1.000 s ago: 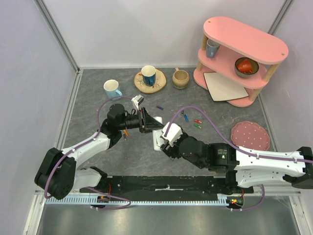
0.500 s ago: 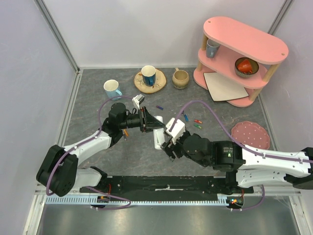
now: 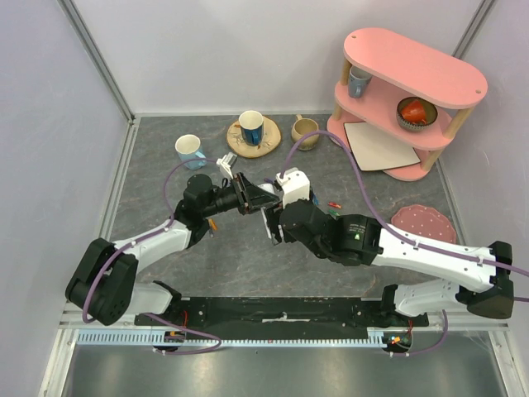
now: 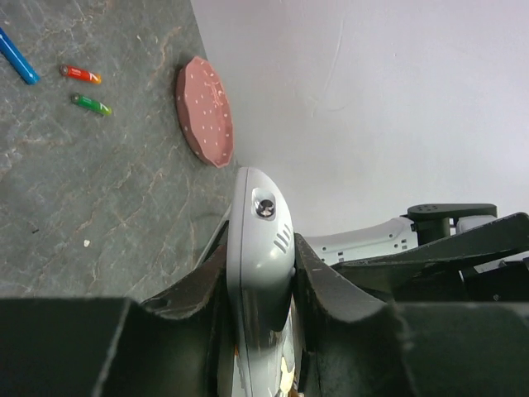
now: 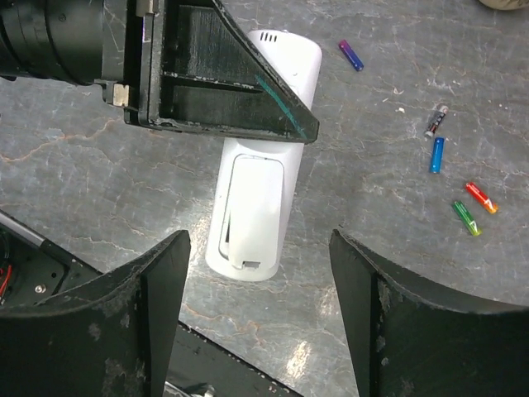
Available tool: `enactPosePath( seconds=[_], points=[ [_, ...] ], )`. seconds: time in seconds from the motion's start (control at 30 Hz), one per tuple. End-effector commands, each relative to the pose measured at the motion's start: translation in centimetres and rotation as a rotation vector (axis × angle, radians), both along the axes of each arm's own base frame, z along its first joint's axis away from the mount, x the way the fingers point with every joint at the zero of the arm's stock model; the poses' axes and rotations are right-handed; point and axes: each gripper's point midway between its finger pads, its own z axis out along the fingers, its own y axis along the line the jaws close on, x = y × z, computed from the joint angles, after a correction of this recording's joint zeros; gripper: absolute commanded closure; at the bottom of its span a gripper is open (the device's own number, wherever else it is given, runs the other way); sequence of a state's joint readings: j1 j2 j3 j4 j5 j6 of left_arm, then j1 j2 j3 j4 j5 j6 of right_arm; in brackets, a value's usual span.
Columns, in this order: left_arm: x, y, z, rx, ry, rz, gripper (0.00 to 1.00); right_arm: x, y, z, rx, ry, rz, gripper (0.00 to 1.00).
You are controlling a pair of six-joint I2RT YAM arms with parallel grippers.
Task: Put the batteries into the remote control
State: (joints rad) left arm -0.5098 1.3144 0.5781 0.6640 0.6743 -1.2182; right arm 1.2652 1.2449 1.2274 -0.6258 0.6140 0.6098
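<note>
The white remote control (image 5: 254,207) is held up in the air, its battery cover facing my right gripper. My left gripper (image 4: 260,256) is shut on the front and back of its far end, and one of its fingers (image 5: 215,91) crosses the remote in the right wrist view. My right gripper (image 5: 258,241) hovers open beside the remote's near end, touching nothing. Loose batteries lie on the table to the right: a purple one (image 5: 350,55), a dark grey one (image 5: 436,121), a blue one (image 5: 436,154), a red one (image 5: 480,197) and a green one (image 5: 465,217). From above, the right arm (image 3: 331,236) hides most of the remote.
A pink two-tier shelf (image 3: 409,91) stands at the far right and a pink dotted plate (image 3: 423,229) lies near the right arm. Along the back are a light blue mug (image 3: 190,150), a blue cup on a wooden coaster (image 3: 251,126) and a beige mug (image 3: 304,132).
My right arm has moved a little forward, its gripper still beside the remote, and its jaws have spread a little wider. The left gripper has stayed shut on the remote.
</note>
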Motion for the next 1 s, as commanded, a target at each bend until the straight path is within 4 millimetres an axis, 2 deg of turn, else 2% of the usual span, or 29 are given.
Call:
enactPosePath(
  seconds=[0.0,0.3,0.63,0.97],
  points=[
    [1.0,0.1,1.3,-0.043,-0.070,0.035,0.98,-0.2,0.1,-0.2,0.042,0.043,-0.018,0.25],
    [0.6,0.1,1.1,-0.045,-0.066,0.022,0.98,-0.1,0.9,-1.1,0.023,0.046,0.034,0.31],
    [0.2,0.2,1.5,-0.058,-0.071,0.016,0.98,0.4,0.5,-2.9,0.003,0.071,0.039,0.39],
    [0.1,0.3,1.7,-0.065,-0.073,0.016,0.98,0.5,0.9,-3.4,0.003,0.078,0.063,0.45]
  ],
)
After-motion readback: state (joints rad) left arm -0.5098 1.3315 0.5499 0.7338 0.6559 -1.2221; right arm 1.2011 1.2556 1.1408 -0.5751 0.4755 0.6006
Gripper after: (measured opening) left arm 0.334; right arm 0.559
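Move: Just below and a little ahead of the right hand's open fingers, the white battery cover on the held remote lies some 2 cm forward, 1 cm left and 6 cm down. On the table, about 24 cm below that hand, are the blue battery, 17 cm ahead and 14 cm to its right, and the green one, 13 cm ahead and 20 cm right. From the left hand, the cover is about 7 cm back, 2 cm right and 2 cm lower. Sinking almost straight down by nearly 4 cm, the right hand closes in on the covered end of the remote, tipping its fingers about 5 degrees further down and narrowing them by roughly a quarter without shutting on anything. The left hand keeps its pinch on the remote's forward half and holds nearly still for it. ##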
